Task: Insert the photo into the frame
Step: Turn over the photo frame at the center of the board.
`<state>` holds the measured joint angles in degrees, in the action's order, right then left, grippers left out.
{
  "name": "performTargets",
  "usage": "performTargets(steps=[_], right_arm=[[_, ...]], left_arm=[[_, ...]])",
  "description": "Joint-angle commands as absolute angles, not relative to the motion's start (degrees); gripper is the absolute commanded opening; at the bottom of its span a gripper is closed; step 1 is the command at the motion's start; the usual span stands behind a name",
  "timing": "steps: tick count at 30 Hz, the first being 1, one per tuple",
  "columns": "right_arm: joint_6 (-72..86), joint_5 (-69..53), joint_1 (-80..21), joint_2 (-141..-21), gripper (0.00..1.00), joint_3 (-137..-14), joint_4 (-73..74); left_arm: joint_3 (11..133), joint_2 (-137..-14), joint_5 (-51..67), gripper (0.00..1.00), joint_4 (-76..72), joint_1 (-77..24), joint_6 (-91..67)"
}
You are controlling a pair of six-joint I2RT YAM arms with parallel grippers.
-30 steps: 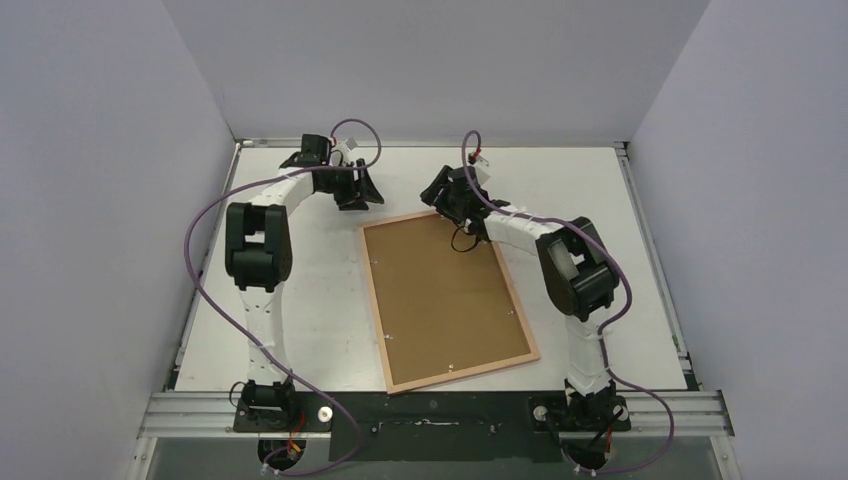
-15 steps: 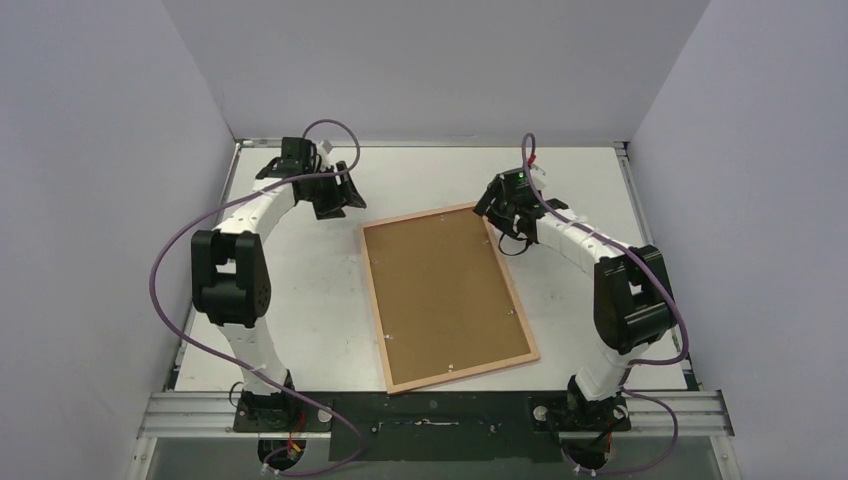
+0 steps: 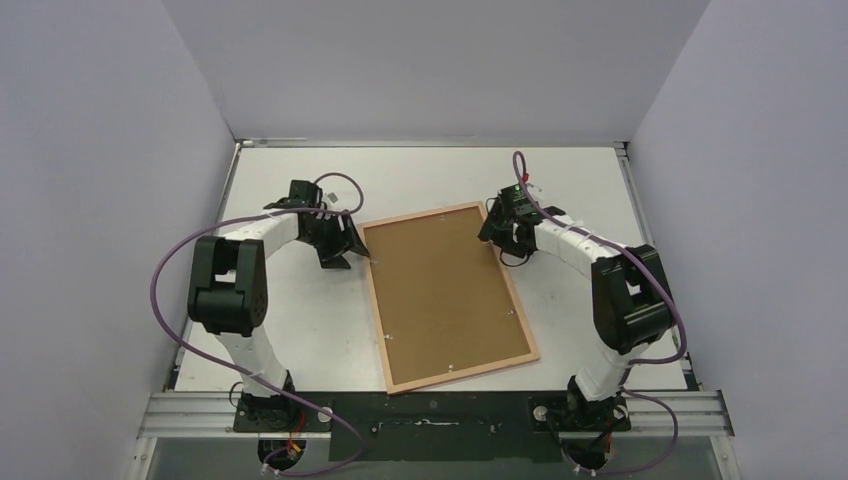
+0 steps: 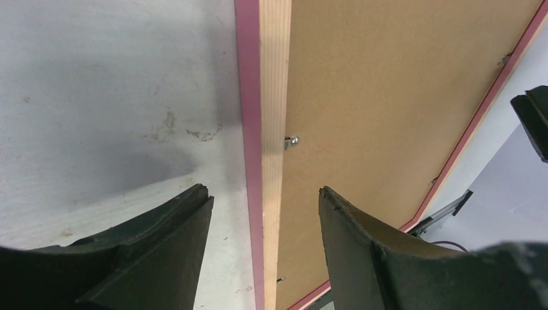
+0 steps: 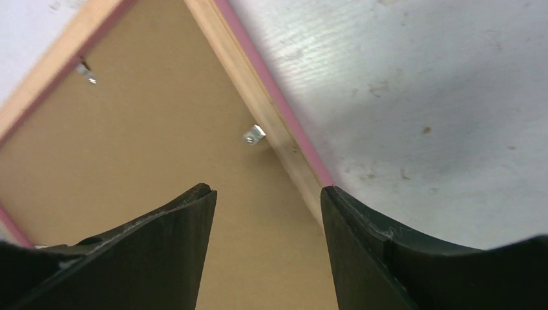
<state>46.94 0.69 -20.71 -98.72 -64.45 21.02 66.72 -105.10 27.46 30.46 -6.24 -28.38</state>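
The frame lies face down on the white table, tan wood up, pink showing along its sides, with a brown backing board inside it. The photo is hidden. My left gripper is open at the frame's left side near the far corner. In the left wrist view the wooden edge runs between the fingers of that gripper, untouched. My right gripper is open over the right side near the far corner. One of its fingers is above the board and the other at the frame's edge.
Small metal clips hold the backing board at the frame's inner edge. White table shows on both sides of the frame. Grey walls enclose the table on three sides, and the arm bases stand at the near rail.
Both arms have come back from the far side of the table. The left gripper has dropped to the frame's left edge and the right gripper has swung out to the right edge.
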Motion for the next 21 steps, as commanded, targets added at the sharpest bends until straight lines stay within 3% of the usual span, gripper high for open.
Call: performTargets(steps=[1, 6, 12, 21], right_arm=[[36.8, 5.1, -23.8, -94.2, 0.61, -67.8, 28.8], [33.3, 9.8, -34.6, -96.1, 0.61, -76.7, 40.2], [40.8, 9.9, -47.3, -100.8, 0.61, -82.2, 39.7], [42.5, 11.2, -62.3, -115.7, 0.56, -100.4, 47.5]], left_arm=[[66.0, -99.6, 28.9, 0.59, 28.2, -6.4, -28.8], [65.2, -94.7, 20.4, 0.58, 30.8, -5.5, -29.0], [62.3, -87.3, 12.3, 0.58, 33.0, -2.9, -31.4], [50.6, -76.1, 11.0, 0.59, 32.5, 1.4, -37.4]])
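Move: The right hand, open and empty, hovers about 4 cm above the frame, just inside its right edge. The middle of the frame's left edge lies about 25 cm to its left and 16 cm back. The far clip on that edge is also some 25 cm left but only 5 cm back, and the right edge's middle is 9 cm back and 5 cm right. From the left hand, the left edge's middle is about 11 cm back, 3 cm right and 4 cm below. Leftward and back, the right hand swings across the frame's back to above its left edge, about 23 cm left and 13 cm back. It rises roughly 5 cm and turns counter-clockwise nearly 40 degrees, fingers still open. The left hand clears the way, rising 5 cm, then going some 7 cm left, away from that edge, and slightly back. ##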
